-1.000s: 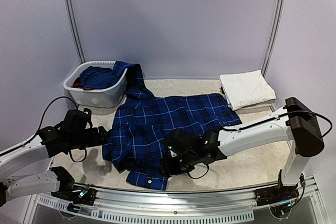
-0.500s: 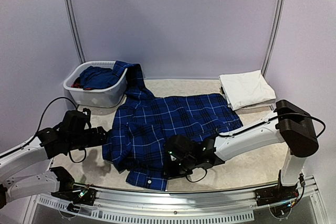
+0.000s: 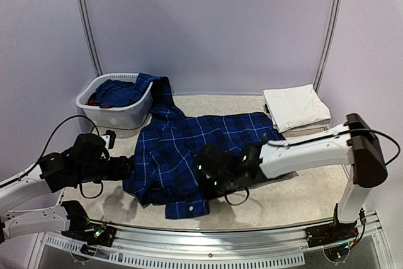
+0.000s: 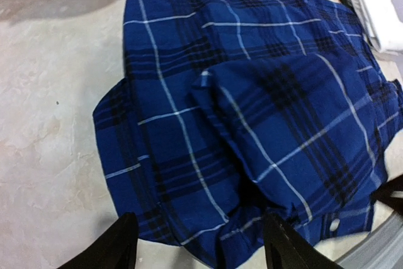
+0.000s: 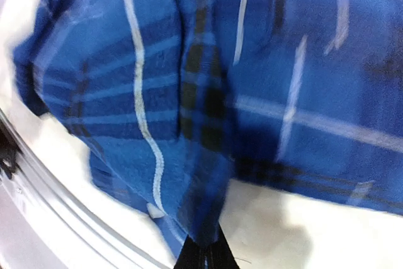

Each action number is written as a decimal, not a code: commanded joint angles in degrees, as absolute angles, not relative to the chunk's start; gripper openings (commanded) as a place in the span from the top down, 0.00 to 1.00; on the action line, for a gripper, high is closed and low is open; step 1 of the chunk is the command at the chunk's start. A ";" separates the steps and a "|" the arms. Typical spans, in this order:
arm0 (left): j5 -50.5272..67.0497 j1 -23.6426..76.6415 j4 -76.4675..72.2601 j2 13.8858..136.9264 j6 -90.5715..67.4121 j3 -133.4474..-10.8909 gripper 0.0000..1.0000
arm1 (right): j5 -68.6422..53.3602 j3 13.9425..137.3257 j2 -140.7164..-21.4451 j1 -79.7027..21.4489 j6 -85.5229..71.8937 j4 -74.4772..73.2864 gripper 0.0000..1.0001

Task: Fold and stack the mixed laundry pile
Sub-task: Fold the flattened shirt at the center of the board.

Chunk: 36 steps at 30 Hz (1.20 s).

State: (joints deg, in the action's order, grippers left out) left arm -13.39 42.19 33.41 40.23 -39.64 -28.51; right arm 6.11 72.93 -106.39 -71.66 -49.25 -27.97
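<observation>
The navy plaid shirt (image 3: pixel 189 146) lies spread across the middle of the table, one sleeve trailing up over the basket rim. My right gripper (image 3: pixel 206 184) is shut on the shirt's near hem (image 5: pixel 208 218), and a fold of cloth rises from its closed tips (image 5: pixel 206 255). My left gripper (image 3: pixel 128 168) is open at the shirt's left edge. Its fingers straddle the lower corner of the shirt (image 4: pixel 208 218) without pinching it. Folded white trousers (image 3: pixel 296 108) sit at the back right. A solid blue piece (image 3: pixel 119 92) and a bit of red (image 3: pixel 93 100) lie in the basket.
The white oval basket (image 3: pixel 116 120) stands at the back left. The metal rail of the table's near edge (image 3: pixel 208 234) runs just below the shirt hem. Bare tabletop (image 3: pixel 296 193) shows at the front right, and the white trousers (image 4: pixel 378 11) lie beyond the shirt.
My right gripper has shut on the shirt's near hem and drawn it up and toward the back, bunching the lower corner. My left gripper has narrowed a little and stayed by the left edge.
</observation>
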 commanded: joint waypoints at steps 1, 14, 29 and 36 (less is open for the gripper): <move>-11.25 45.14 36.05 40.05 -39.13 -31.59 0.33 | 14.18 80.25 -100.96 -67.14 -40.08 -42.99 1.00; 2.83 51.42 23.33 46.47 -35.81 -31.39 0.42 | 16.68 92.99 -96.01 -56.88 -28.04 -56.03 1.00; -5.71 58.40 18.35 69.29 -34.49 -35.79 0.50 | 18.42 92.27 -90.02 -47.23 -21.99 -61.72 1.00; -12.18 57.92 19.66 77.34 -36.85 -37.26 0.53 | 17.33 86.10 -89.92 -42.43 -18.37 -60.01 1.00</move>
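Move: The right hand already pinches a fold of the plaid shirt about 5 cm above the board. The shirt's right-hand part, towards which it is carried, lies roughly 24 cm ahead and 24 cm right, with the white folded stack some 40 cm ahead and 38 cm right; the buttoned cuff is about 4 cm back and 8 cm left. For the empty left hand, the shirt's near-left part lies some 12 cm right, 3 cm back and 11 cm below; the basket is about 37 cm ahead and 16 cm left. Keeping its shut grip on the fold, the right hand sweeps up, right and forward over the shirt towards its right-hand part, about 18 cm to the right and 15 cm forward, most of the forward travel coming first, and its wrist tips so the fingers point more forward. Meanwhile the left hand lifts slightly, swings right and a little back, then sinks about 10 cm towards the near-left part of the shirt and eases forward again, turning clockwise some 20 degrees net while its open fingers narrow by about a third without shutting; whether they touch the cloth can't be seen. ##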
